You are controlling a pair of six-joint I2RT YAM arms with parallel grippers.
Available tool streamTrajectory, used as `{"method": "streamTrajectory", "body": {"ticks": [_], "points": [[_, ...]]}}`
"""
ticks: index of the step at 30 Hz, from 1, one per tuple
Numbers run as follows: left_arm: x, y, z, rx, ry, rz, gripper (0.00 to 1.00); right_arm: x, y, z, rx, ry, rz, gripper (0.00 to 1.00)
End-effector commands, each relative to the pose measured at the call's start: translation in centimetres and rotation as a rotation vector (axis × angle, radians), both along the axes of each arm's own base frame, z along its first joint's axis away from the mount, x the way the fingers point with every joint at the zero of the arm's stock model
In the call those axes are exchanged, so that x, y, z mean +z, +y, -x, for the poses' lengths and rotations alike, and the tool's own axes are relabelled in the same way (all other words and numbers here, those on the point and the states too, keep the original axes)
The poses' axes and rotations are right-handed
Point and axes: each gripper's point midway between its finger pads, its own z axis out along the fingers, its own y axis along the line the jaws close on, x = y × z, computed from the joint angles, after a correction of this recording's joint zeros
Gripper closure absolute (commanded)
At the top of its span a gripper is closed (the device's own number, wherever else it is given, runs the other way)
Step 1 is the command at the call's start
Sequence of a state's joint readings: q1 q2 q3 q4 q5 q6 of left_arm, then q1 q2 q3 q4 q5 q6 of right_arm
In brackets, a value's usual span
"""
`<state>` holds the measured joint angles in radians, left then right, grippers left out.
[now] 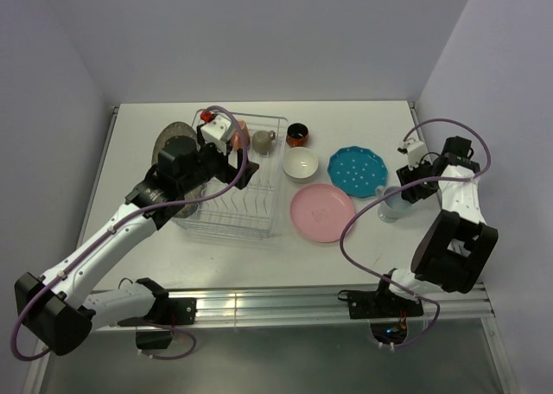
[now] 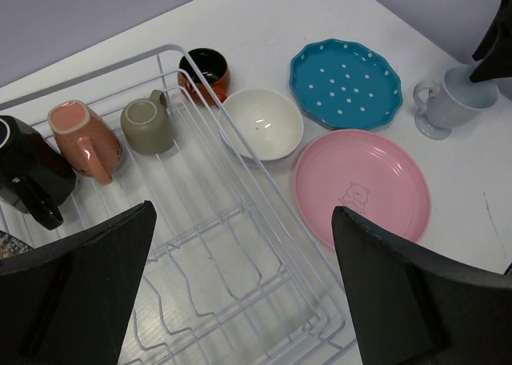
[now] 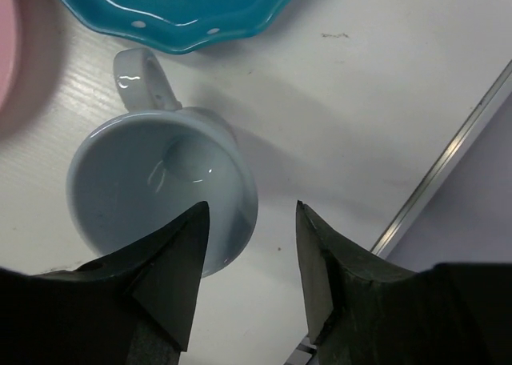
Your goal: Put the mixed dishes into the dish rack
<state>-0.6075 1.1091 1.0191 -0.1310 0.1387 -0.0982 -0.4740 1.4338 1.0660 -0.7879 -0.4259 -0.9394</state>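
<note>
The wire dish rack holds a grey speckled plate, a black mug, a pink mug and a grey-beige mug. My left gripper hangs wide open over the rack's bare prongs, holding nothing. To the right of the rack lie a dark-red mug, a white bowl, a teal dotted plate and a pink plate. The pale blue mug stands upright beyond them. My right gripper straddles its rim, one finger inside and one outside, with a gap still showing.
The table's right edge, a metal rail, runs close to the pale blue mug. The teal plate's rim lies just past the mug's handle. A purple wall rises behind the table.
</note>
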Motion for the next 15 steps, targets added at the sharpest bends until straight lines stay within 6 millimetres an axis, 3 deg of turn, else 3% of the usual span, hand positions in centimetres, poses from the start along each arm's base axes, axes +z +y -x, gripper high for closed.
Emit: {"method": "streamTrajectory", "body": {"ticks": [1,11,15], "points": [[1.8,-0.1,0.2,-0.019,-0.057,0.031,0.01,-0.3,-1.0,-1.0,-0.024,-0.021,0.02,0.46],[2.4,-0.6,1.0,-0.065,-0.07,0.061,0.01,-2.2,-0.5,-1.7,-0.047,0.02,-0.056,0.58],[3.1,-0.8,1.7,-0.098,-0.094,0.087,0.01,-2.7,0.0,-1.8,-0.047,0.037,-0.094,0.73]]}}
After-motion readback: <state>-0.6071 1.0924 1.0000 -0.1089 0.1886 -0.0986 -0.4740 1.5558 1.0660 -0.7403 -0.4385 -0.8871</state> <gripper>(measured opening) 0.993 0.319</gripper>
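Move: The pale blue cup stands right at the right hand, its middle some 4 cm to the left, level fore and aft, and about 5 cm below, with the half-open fingers already over its right-hand rim. The dotted blue plate lies about 12 cm ahead and 14 cm left of the hand, the pink plate about 24 cm left and level, both some 10 cm below. From the left hand the cup is roughly 43 cm to the right, level, 24 cm lower. With one fingertip inside the cup and the other outside, the right hand sinks about 3 cm over the right-hand rim, edging slightly forward at first, its wrist tilting only some 5 degrees. Meanwhile its fingers narrow from a bit over half open to about a third, closing around the cup's wall; a firm pinch can't yet be seen. ##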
